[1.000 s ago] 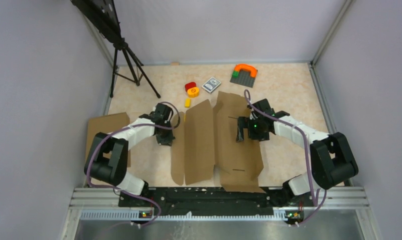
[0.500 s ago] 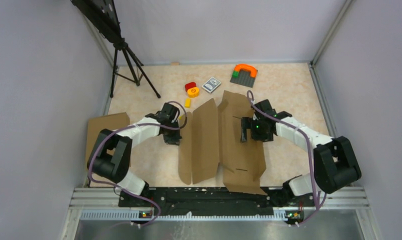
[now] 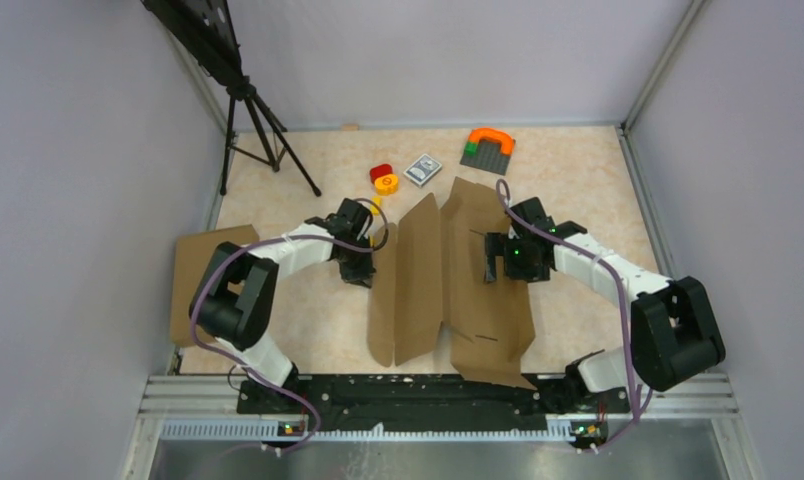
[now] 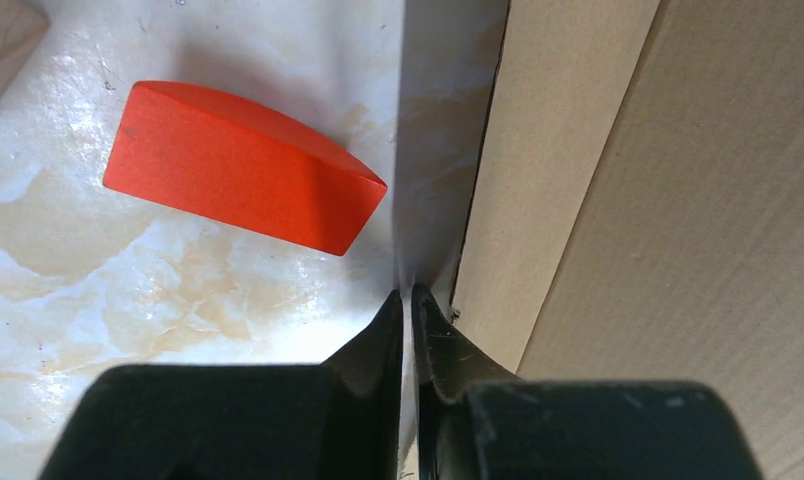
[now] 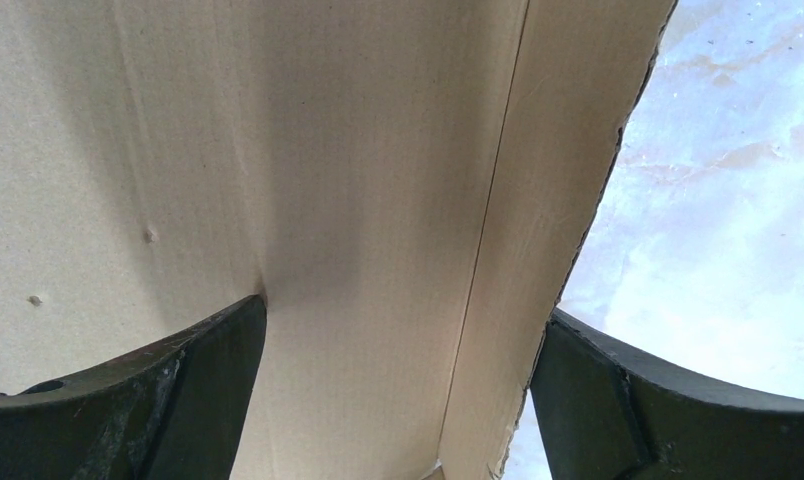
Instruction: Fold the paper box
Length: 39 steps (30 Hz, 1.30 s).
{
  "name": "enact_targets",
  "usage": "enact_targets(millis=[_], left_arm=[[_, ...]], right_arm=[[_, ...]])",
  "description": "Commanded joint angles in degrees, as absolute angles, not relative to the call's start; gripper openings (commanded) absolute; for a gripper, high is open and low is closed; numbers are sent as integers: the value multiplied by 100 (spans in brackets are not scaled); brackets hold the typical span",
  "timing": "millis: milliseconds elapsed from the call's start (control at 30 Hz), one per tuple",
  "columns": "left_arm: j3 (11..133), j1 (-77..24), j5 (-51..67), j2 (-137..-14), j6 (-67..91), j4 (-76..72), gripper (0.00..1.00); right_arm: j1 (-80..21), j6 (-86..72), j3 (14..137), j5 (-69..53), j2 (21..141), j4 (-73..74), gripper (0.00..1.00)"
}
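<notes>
The paper box (image 3: 478,290) is a brown die-cut sheet lying mid-table, its left panel (image 3: 410,280) tilted up along a crease. My left gripper (image 3: 363,272) sits low at that panel's left edge. In the left wrist view its jaws (image 4: 408,300) are shut with nothing between them, and the cardboard (image 4: 678,200) rises just to their right. My right gripper (image 3: 493,260) rests on the flat right half of the sheet, open wide. In the right wrist view one finger (image 5: 178,370) presses on the cardboard (image 5: 378,180) and the other (image 5: 618,400) hangs past its edge.
A red wedge block (image 4: 238,165) lies on the table just ahead of my left gripper. Another brown cardboard piece (image 3: 203,255) lies at the far left. At the back are a tripod (image 3: 253,120), red and yellow pieces (image 3: 383,178), a card pack (image 3: 423,168) and a grey plate with an orange arch (image 3: 488,148).
My left gripper has pushed rightwards against the sheet's left edge. The left panel now stands steeper and the whole sheet has slid right. My right gripper shifted slightly right with it.
</notes>
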<state>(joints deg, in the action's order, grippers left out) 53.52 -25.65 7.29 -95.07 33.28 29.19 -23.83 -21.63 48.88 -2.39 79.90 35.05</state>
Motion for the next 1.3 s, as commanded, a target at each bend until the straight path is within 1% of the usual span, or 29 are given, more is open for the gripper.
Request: enact_targets(millis=[0,33,100,133,300,600,733,900,1067,1267], left_arm=[[5303,-2680,423,-10012,3191,3112,8],[5310,-2681,295,-10019,3203,3181,10],[5320,-2665,63,-10007,3220,3305,20],[5372,-2658,-162,-10036,3231,3429,21],[5561,-2649,-865,-10061,3252,4068,22],[6074,-2657,-2283,-10146,3252,5200,27],[6204,-2661,-2560,-10360,3255,5435,27],[6169,-2650,-2545,-9871,3262,5424,28],[6286,-2652,-2350,-9481,3147,5517,34],[6372,-2654,-2501,-9268,3139,5749,47]], right_arm=[[-2395,-2165,5075,-263,7915,3403,93],[-2391,-2165,5084,-304,7928,3395,93],[-2393,-2153,5104,-340,7947,3381,93],[-2391,-2160,5118,-355,7950,3375,93],[-2422,-2205,5103,-622,8001,3225,92],[-2435,-2214,5036,-543,8226,3090,92],[-2436,-2207,5037,-583,8320,3041,92],[-2439,-2148,5002,-494,8377,3052,92],[-2441,-2131,4923,-461,8420,3011,92],[-2435,-2123,4922,-327,8399,3067,92]])
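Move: The left hand's shut fingertips are down at the outer edge of the lid's side flap, whose middle is about 4 cm to its right and 3 cm back. The half-raised lid panel is some 12 cm to its right and 1 cm back, and a red block about 4 cm ahead and 3 cm left. The right hand straddles the tray's right wall, its middle roughly 3 cm right and 1 cm back of that hand. The tray floor's middle is some 5 cm left and 2 cm back. The left hand, starting low beside the lid flap, backs off about 11 cm to the left towards the spare cardboard box while its fingertips swing some 35 degrees to the left, then lifts about 3 cm as its shut fingers part to a little under half open around the flap's outer edge. The right hand stays wide open astride the tray's right wall, easing about 1 cm left and then sinking some 1.5 cm. ##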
